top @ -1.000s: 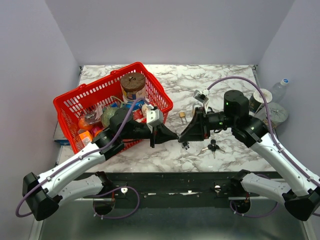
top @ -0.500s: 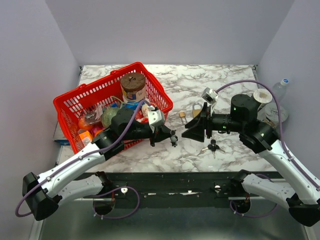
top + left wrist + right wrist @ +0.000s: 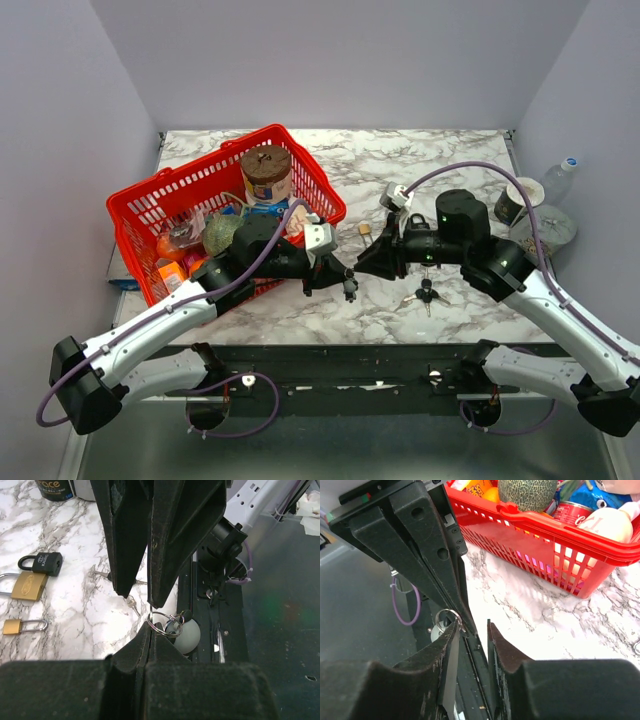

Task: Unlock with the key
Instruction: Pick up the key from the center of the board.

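Note:
My left gripper [image 3: 344, 277] is shut on a metal key ring [image 3: 162, 625], and a small grey rounded trinket hangs from it above the table's front edge. My right gripper [image 3: 367, 265] faces it tip to tip with jaws apart [image 3: 472, 627]. The ring [image 3: 447, 617] sits just beside its left finger [image 3: 447, 655], and nothing shows between its jaws. Three padlocks lie on the marble: a black one [image 3: 42, 562], a large brass one [image 3: 27, 585] and a small brass one [image 3: 22, 626]. In the top view only the small brass padlock [image 3: 365, 230] shows whole.
A red basket [image 3: 150, 195] of groceries stands at the left behind my left arm. A second bunch of keys [image 3: 425, 292] lies under my right arm. Cups and a bottle [image 3: 558, 180] stand at the right edge. The dark frame rail [image 3: 330, 355] runs below the table's front edge.
A second ago both grippers met at the key ring. The right one then opened and drew back to the right, leaving the key ring with the left. Now it has returned, jaws narrower.

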`<action>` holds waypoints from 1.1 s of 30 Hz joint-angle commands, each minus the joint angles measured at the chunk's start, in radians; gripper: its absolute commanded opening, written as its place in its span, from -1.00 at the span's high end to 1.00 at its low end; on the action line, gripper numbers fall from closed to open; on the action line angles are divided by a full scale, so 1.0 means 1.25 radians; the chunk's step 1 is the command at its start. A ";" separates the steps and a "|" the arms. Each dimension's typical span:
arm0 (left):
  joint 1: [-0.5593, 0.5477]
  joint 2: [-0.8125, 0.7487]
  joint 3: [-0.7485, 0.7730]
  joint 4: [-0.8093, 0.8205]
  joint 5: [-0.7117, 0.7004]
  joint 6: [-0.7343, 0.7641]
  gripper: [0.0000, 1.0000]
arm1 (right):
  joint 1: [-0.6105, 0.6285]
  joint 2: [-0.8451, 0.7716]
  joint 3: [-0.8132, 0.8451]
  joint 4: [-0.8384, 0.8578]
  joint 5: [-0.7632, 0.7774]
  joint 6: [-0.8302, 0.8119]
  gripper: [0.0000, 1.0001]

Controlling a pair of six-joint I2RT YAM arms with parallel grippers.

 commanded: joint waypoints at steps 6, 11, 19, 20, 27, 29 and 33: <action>-0.006 0.008 0.029 0.003 0.039 0.014 1.00 | 0.019 0.016 0.005 -0.028 0.026 -0.043 0.45; -0.006 0.014 0.030 0.001 0.042 0.013 1.00 | 0.026 0.026 0.012 -0.031 0.017 -0.049 0.53; -0.006 0.017 0.031 0.001 0.040 0.010 1.00 | 0.041 0.030 0.012 -0.052 0.021 -0.056 0.62; -0.006 0.017 0.031 0.002 0.038 0.010 1.00 | 0.041 0.030 0.010 -0.058 0.021 -0.057 0.65; -0.006 0.014 0.031 0.005 0.037 0.008 1.00 | 0.046 0.031 -0.002 -0.054 0.020 -0.056 0.92; -0.006 0.015 0.032 0.007 0.036 0.003 1.00 | 0.047 0.031 -0.003 -0.045 0.017 -0.054 0.99; -0.006 0.020 0.032 0.012 0.033 -0.009 1.00 | 0.050 0.025 -0.009 -0.021 0.028 -0.053 0.99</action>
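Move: The key, gripped between my left fingertips with its ring hanging towards my base, lies about 1 cm left of my right hand point, 1 cm back and 1 cm lower; from my left hand point it is about 1 cm to the right. Some 20 cm below, on the table, the dark key bunch lies about 7 cm ahead and 18 cm right of my right hand, and the small brass padlock about 20 cm ahead and 4 cm right. I shut my half-open right fingers on the key at my left fingertips, first easing the right hand roughly 1.5 cm down, 1 cm back and slightly left to bring its tips round it. My left hand keeps its pinch on the key and sinks with it about 1 cm, both hands slowing to a stop as the right grip closes. ##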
